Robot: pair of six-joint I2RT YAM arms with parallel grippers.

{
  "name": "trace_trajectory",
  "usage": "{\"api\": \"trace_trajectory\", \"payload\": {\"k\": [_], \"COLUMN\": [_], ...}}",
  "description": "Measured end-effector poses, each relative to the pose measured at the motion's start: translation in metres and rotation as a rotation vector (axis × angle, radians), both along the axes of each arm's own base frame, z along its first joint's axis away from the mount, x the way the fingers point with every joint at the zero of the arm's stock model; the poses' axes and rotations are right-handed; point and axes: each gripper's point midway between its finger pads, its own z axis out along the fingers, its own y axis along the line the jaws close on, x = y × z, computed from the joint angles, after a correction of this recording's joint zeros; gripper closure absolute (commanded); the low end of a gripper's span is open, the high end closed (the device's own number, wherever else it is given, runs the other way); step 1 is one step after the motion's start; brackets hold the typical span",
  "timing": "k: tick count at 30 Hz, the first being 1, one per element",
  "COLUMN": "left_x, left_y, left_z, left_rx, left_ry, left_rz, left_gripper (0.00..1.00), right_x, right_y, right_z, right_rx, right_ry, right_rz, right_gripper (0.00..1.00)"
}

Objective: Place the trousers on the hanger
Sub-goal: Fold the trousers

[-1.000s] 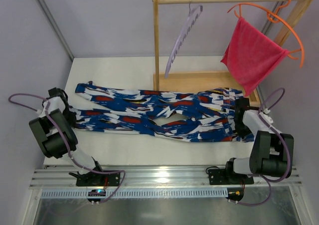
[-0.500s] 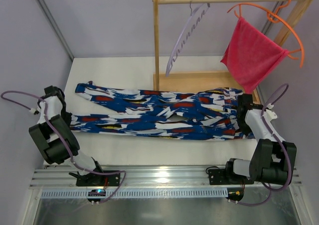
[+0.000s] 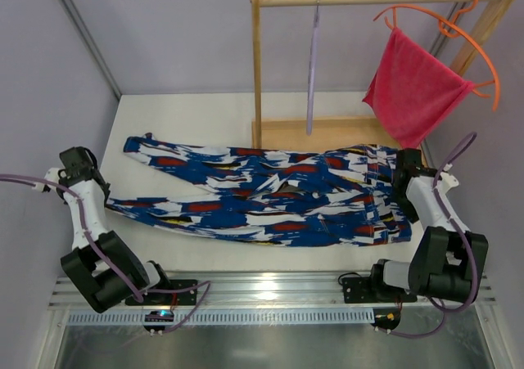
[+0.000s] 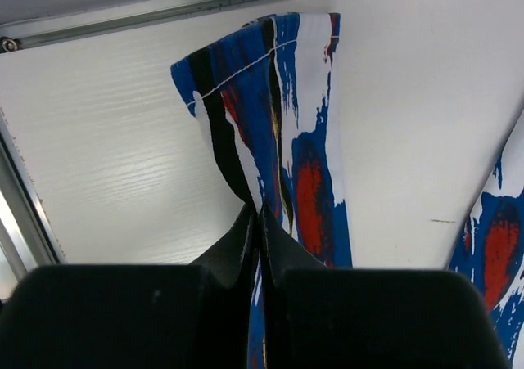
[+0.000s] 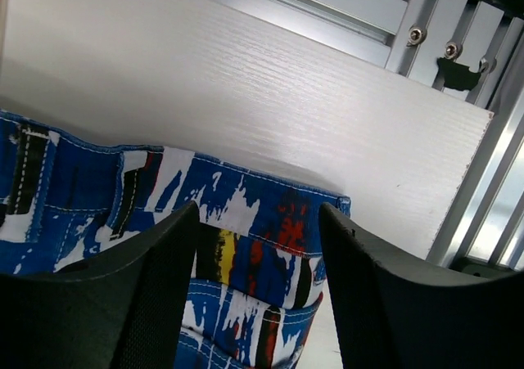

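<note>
The blue patterned trousers (image 3: 262,193) lie stretched across the white table, waist at the right and legs to the left. My left gripper (image 3: 105,201) is shut on the cuff end of the near leg, and its wrist view shows the fabric (image 4: 278,99) pinched between the closed fingers (image 4: 260,222). My right gripper (image 3: 403,197) stands open over the waistband corner (image 5: 82,173), a finger on each side (image 5: 258,211), not gripping it. The lavender hanger (image 3: 312,66) hangs edge-on from the wooden rail.
A wooden rack (image 3: 256,66) with a flat base (image 3: 336,132) stands at the back right. An orange hanger (image 3: 479,50) on it carries a pink-red cloth (image 3: 413,95). An aluminium rail (image 3: 270,291) runs along the near edge, and walls close both sides.
My right gripper has opened and let go of the waistband. My left arm pulled the near leg further left, drawing it straighter. The lavender hanger has swung edge-on.
</note>
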Motion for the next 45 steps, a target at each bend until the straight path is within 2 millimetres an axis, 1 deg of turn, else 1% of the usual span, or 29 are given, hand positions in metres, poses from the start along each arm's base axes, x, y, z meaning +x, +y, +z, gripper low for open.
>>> {"api": "trace_trajectory", "payload": {"k": [3,5,8,12,16,20,21,23,24,25,27,29,31,35,37,38,40,43,45], "left_x": [0.004,0.008,0.011,0.017,0.023,0.026,0.026,0.027,0.027,0.027,0.027,0.025,0.023,0.024,0.023,0.022,0.019,0.013,0.011], "left_y": [-0.001,-0.003,-0.007,-0.012,-0.016,-0.018,-0.019,-0.019,-0.020,-0.020,-0.020,-0.019,-0.019,-0.019,-0.020,-0.021,-0.022,-0.024,-0.026], "left_z": [-0.005,-0.008,-0.013,-0.017,-0.016,-0.016,-0.016,-0.016,-0.016,-0.016,-0.016,-0.015,-0.012,-0.003,0.001,0.002,0.005,0.012,0.014], "left_rx": [-0.013,-0.027,-0.050,-0.079,-0.097,-0.110,-0.111,-0.115,-0.115,-0.116,-0.115,-0.114,-0.116,-0.120,-0.122,-0.123,-0.119,-0.107,-0.109], "left_ry": [-0.011,-0.021,-0.033,-0.055,-0.080,-0.097,-0.098,-0.101,-0.101,-0.101,-0.099,-0.091,-0.084,-0.090,-0.089,-0.086,-0.086,-0.091,-0.092], "left_rz": [-0.011,-0.021,-0.037,-0.061,-0.079,-0.091,-0.092,-0.094,-0.094,-0.094,-0.093,-0.088,-0.082,-0.069,-0.066,-0.066,-0.065,-0.062,-0.060], "left_gripper": [1.00,0.99,0.99,0.99,0.99,1.00,0.99,0.99,1.00,1.00,1.00,1.00,1.00,1.00,0.99,1.00,1.00,1.00,1.00], "right_x": [-0.003,-0.015,-0.034,-0.050,-0.057,-0.055,-0.054,-0.049,-0.046,-0.044,-0.045,-0.049,-0.050,-0.046,-0.050,-0.053,-0.062,-0.077,-0.083], "right_y": [-0.002,-0.005,-0.001,0.013,0.020,0.018,0.018,0.016,0.015,0.013,0.011,0.007,0.000,-0.016,-0.020,-0.021,-0.020,-0.018,-0.018], "right_z": [0.003,0.000,-0.011,-0.031,-0.047,-0.054,-0.054,-0.055,-0.054,-0.054,-0.052,-0.043,-0.025,0.031,0.056,0.063,0.075,0.083,0.088], "right_rx": [0.022,0.041,0.082,0.145,0.177,0.177,0.175,0.170,0.166,0.159,0.146,0.123,0.082,-0.022,-0.068,-0.081,-0.098,-0.105,-0.107], "right_ry": [-0.054,-0.084,-0.112,-0.107,-0.099,-0.095,-0.098,-0.111,-0.121,-0.130,-0.122,-0.093,-0.091,-0.171,-0.219,-0.236,-0.246,-0.208,-0.187], "right_rz": [-0.024,-0.068,-0.128,-0.165,-0.196,-0.214,-0.214,-0.212,-0.210,-0.213,-0.213,-0.210,-0.205,-0.195,-0.200,-0.202,-0.214,-0.243,-0.260], "right_gripper": [0.36,0.37,0.40,0.40,0.40,0.41,0.53,0.87,0.96,0.96,0.96,0.96,0.96,0.96,0.96,0.96,0.96,0.96,0.97]}}
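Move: The waistband's near corner lies about 5 cm back from the open right hand, 1 cm to its left and 6 cm below. The waistband's far end is some 17 cm ahead and 8 cm left of that hand, the rack's wooden tray about 17 cm ahead and 21 cm left. The left hand already holds the near leg's end; the same near corner lies roughly 10 cm back and 84 cm to its right, 12 cm lower. Right hand dips back and down, pinches the waistband's near corner, lifts about 14 cm; left keeps hold. ##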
